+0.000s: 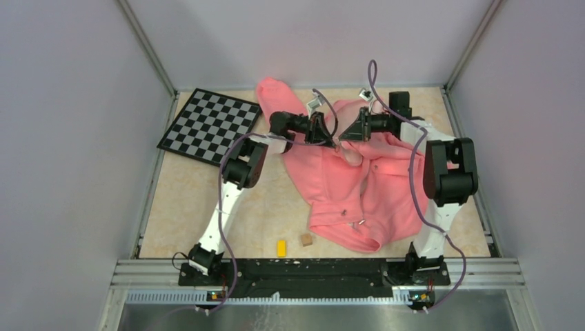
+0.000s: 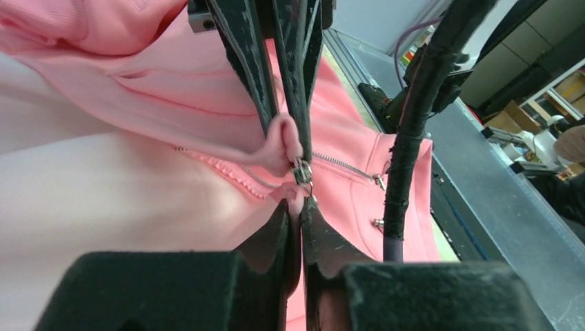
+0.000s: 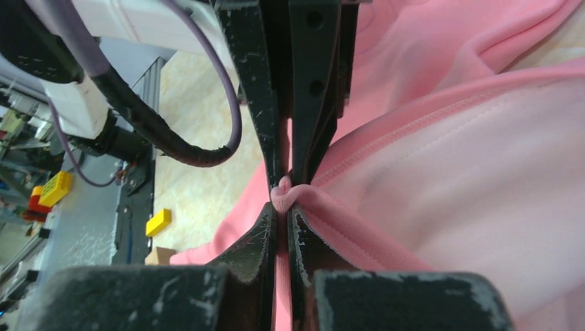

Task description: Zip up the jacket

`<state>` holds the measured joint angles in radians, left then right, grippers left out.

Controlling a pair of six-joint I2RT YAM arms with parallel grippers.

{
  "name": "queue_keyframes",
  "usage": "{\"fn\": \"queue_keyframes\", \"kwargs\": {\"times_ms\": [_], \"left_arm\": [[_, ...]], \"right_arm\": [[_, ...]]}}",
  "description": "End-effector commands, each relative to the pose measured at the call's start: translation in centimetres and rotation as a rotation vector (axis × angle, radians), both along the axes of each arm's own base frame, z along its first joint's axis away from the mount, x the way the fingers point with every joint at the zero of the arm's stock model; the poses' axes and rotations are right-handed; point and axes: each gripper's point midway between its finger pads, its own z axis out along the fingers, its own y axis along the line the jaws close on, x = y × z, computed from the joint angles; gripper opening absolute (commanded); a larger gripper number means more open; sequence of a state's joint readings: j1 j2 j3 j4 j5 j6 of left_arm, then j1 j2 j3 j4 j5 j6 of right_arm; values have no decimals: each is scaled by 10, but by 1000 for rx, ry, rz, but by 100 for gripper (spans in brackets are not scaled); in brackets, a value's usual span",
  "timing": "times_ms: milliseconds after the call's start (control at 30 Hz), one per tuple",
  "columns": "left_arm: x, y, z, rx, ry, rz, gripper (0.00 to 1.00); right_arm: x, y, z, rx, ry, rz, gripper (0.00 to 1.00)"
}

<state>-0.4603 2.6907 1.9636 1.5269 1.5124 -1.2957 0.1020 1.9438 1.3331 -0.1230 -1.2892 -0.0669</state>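
Note:
The salmon-pink jacket (image 1: 345,186) lies spread across the middle of the table. Both grippers meet nose to nose over its front. In the left wrist view the metal zipper slider (image 2: 301,171) sits just above my left gripper (image 2: 301,205), whose jaws are nearly together on a sliver of pink jacket edge beside the small pull. A pocket zipper (image 2: 341,164) runs off to the right of the slider; separated teeth lie to its left. My right gripper (image 3: 282,209) is shut on a pinched fold of jacket fabric (image 3: 284,190) directly opposite.
A checkerboard (image 1: 210,124) lies at the back left. A yellow block (image 1: 281,247) and a small wooden cube (image 1: 305,239) sit near the front edge, below the jacket's hem. Metal rails and grey walls enclose the table.

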Motion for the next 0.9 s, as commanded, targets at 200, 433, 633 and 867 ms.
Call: {"fn": "queue_keyframes", "kwargs": {"times_ms": [200,433,633,867], "left_arm": [[22,-4,44,-128,-123,239,34],[26,12,49,-157,-72,326,60],[32,26,55,-110,-78,458,69],[32,39,64,-43,-32,611,75]], "right_arm": [[18,9,46,21,-168,-84,0],[26,6,46,0,-177,-135,0],[35,-1,44,-15,-173,-198,0],[38,-3,43,-10,-173,-226,0]]}}
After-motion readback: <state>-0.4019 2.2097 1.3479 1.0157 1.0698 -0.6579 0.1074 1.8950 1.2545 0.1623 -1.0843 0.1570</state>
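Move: The zipper slider hangs just past my left fingertips, about 2 cm to the right of that hand and 1 cm above it. From my right hand, which pinches the cloth by the slider, it lies about 1 cm to the left and 1 cm below. A fold of pale lining hangs roughly 5 cm right of my left hand, 2 cm back and 5 cm lower; the chessboard's middle is some 38 cm left of that hand, 7 cm ahead and 13 cm below. I open my left fingers wide and let go of the cloth below the slider, easing forward first, then drawing off left and upward, about 5 cm in all, away from the slider while the hand turns some 30 degrees counter-clockwise. My right fingers stay shut on the cloth beside the slider and carry it about 3 cm forward, turning slightly clockwise. ##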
